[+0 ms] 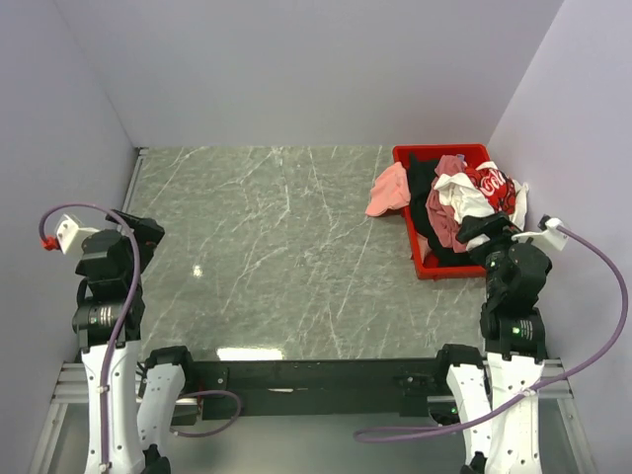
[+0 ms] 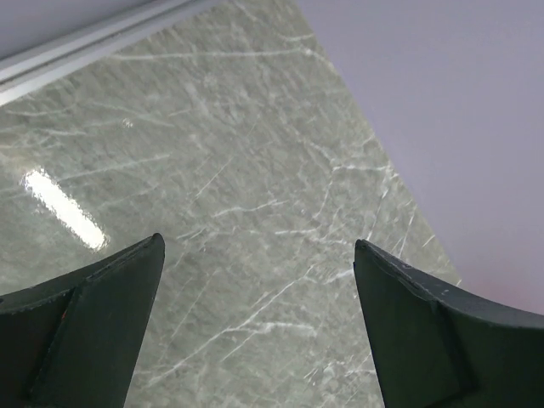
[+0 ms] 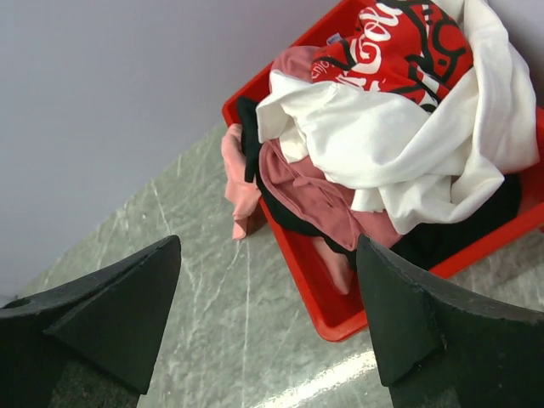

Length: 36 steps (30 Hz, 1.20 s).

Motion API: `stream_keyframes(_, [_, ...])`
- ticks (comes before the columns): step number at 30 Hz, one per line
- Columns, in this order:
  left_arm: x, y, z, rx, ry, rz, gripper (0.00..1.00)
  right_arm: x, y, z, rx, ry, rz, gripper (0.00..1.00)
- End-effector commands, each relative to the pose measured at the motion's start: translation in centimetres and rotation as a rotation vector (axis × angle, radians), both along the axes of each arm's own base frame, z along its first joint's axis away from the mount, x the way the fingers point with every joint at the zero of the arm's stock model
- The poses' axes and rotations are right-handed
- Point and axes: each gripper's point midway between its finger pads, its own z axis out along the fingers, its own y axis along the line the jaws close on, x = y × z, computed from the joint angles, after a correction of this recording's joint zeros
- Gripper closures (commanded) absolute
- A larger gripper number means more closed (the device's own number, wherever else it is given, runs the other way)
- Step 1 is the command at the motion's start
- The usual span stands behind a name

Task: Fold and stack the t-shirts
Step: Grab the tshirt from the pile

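Observation:
The t-shirts lie crumpled in a heap inside a red bin (image 1: 420,265) at the back right. A white tee with a red printed graphic (image 1: 484,188) (image 3: 408,127) is on top. Under it are a dusty rose tee (image 3: 314,191) and a black tee (image 3: 280,208). A light pink tee (image 1: 388,191) (image 3: 240,178) hangs over the bin's left wall onto the table. My right gripper (image 1: 484,232) (image 3: 269,240) hovers open just short of the bin's near corner, holding nothing. Far from the bin, my left gripper (image 1: 136,229) (image 2: 257,242) is open over bare marble at the left.
The grey marble table (image 1: 276,257) is enclosed by pale walls on the left, back and right. The bin stands close to the right wall. A metal rail (image 2: 93,38) runs along the table's left edge.

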Motion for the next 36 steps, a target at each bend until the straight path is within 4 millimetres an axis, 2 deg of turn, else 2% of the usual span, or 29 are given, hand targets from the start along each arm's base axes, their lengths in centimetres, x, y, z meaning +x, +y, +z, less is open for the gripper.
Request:
stream_keyframes(1, [0.9,-0.3,-0.4,-0.014,0.021,-0.027,0.01,0.8,0.3,0.9,-0.029,0.011,0.038,0.1])
stream_keyframes(5, [1.5,-0.7,-1.2,-0.033,0.037,-0.049,0.0,1.5,0.8,0.2,-0.028,0.06,0.074,0.1])
stream_keyframes(10, [1.6,-0.8,-2.2,-0.039,0.048,-0.052,0.0,2.3,0.2,-1.8,-0.022,0.155,0.055,0.09])
stream_keyframes(15, [2.2,-1.5,-2.6,-0.048,0.044,-0.094,0.0,4.3,-0.9,-2.8,-0.001,0.228,0.004,0.09])
stream_keyframes(19, [2.0,-1.4,-3.3,-0.049,0.077,-0.09,0.0,6.3,-1.0,-3.6,-0.005,0.273,0.021,0.09])
stream_keyframes(21, [2.1,-1.4,-3.6,-0.049,0.081,-0.093,0.0,7.3,-1.2,-4.5,-0.002,0.325,0.018,0.09])
stream_keyframes(24, [2.1,-1.5,-3.7,-0.053,0.078,-0.1,0.01,8.2,-3.0,-5.2,-0.037,0.384,-0.06,0.09])
stream_keyframes(25, [2.2,-1.6,-3.6,-0.054,0.072,-0.104,0.01,8.2,-4.4,-5.4,-0.064,0.396,-0.136,0.09])
stream_keyframes(26, [2.2,-1.7,-3.5,-0.05,0.069,-0.114,0.0,8.6,-5.1,-5.6,-0.07,0.427,-0.164,0.09])
stream_keyframes(28, [2.2,-1.7,-3.5,-0.048,0.075,-0.112,0.01,9.1,-6.1,-4.9,-0.098,0.44,-0.21,0.09])
stream_keyframes(31, [2.1,-1.8,-3.7,-0.055,0.074,-0.114,0.01,11.1,-7.5,-5.8,-0.134,0.463,-0.239,0.09])
stream_keyframes(36, [2.1,-1.5,-3.8,-0.055,0.079,-0.096,0.0,14.4,-8.3,-9.5,-0.113,0.57,-0.207,0.11])
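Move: The white shirt on the pile in the red bin lies about 16 cm ahead of the right hand, 6 cm to its right and 15 cm below. The red Coca-Cola shirt is some 4 cm farther out and 3 cm farther right than the white one; the dusty-pink shirt is about level with the white one and 7 cm to its left, the black cloth 5 cm left of the pink. From the left hand, the white shirt is about 17 cm ahead, 70 cm right and 14 cm lower. The white shirt is closed in on by the right hand, which reaches forward some 13 cm and sinks nearly 10 cm, swinging about 7 cm right late in the reach while still going forward. Its fingers tip down roughly 30 degrees and stay wide open, ending close over the white folds; contact can't be seen. The empty left hand sinks about 5 cm over bare table. ##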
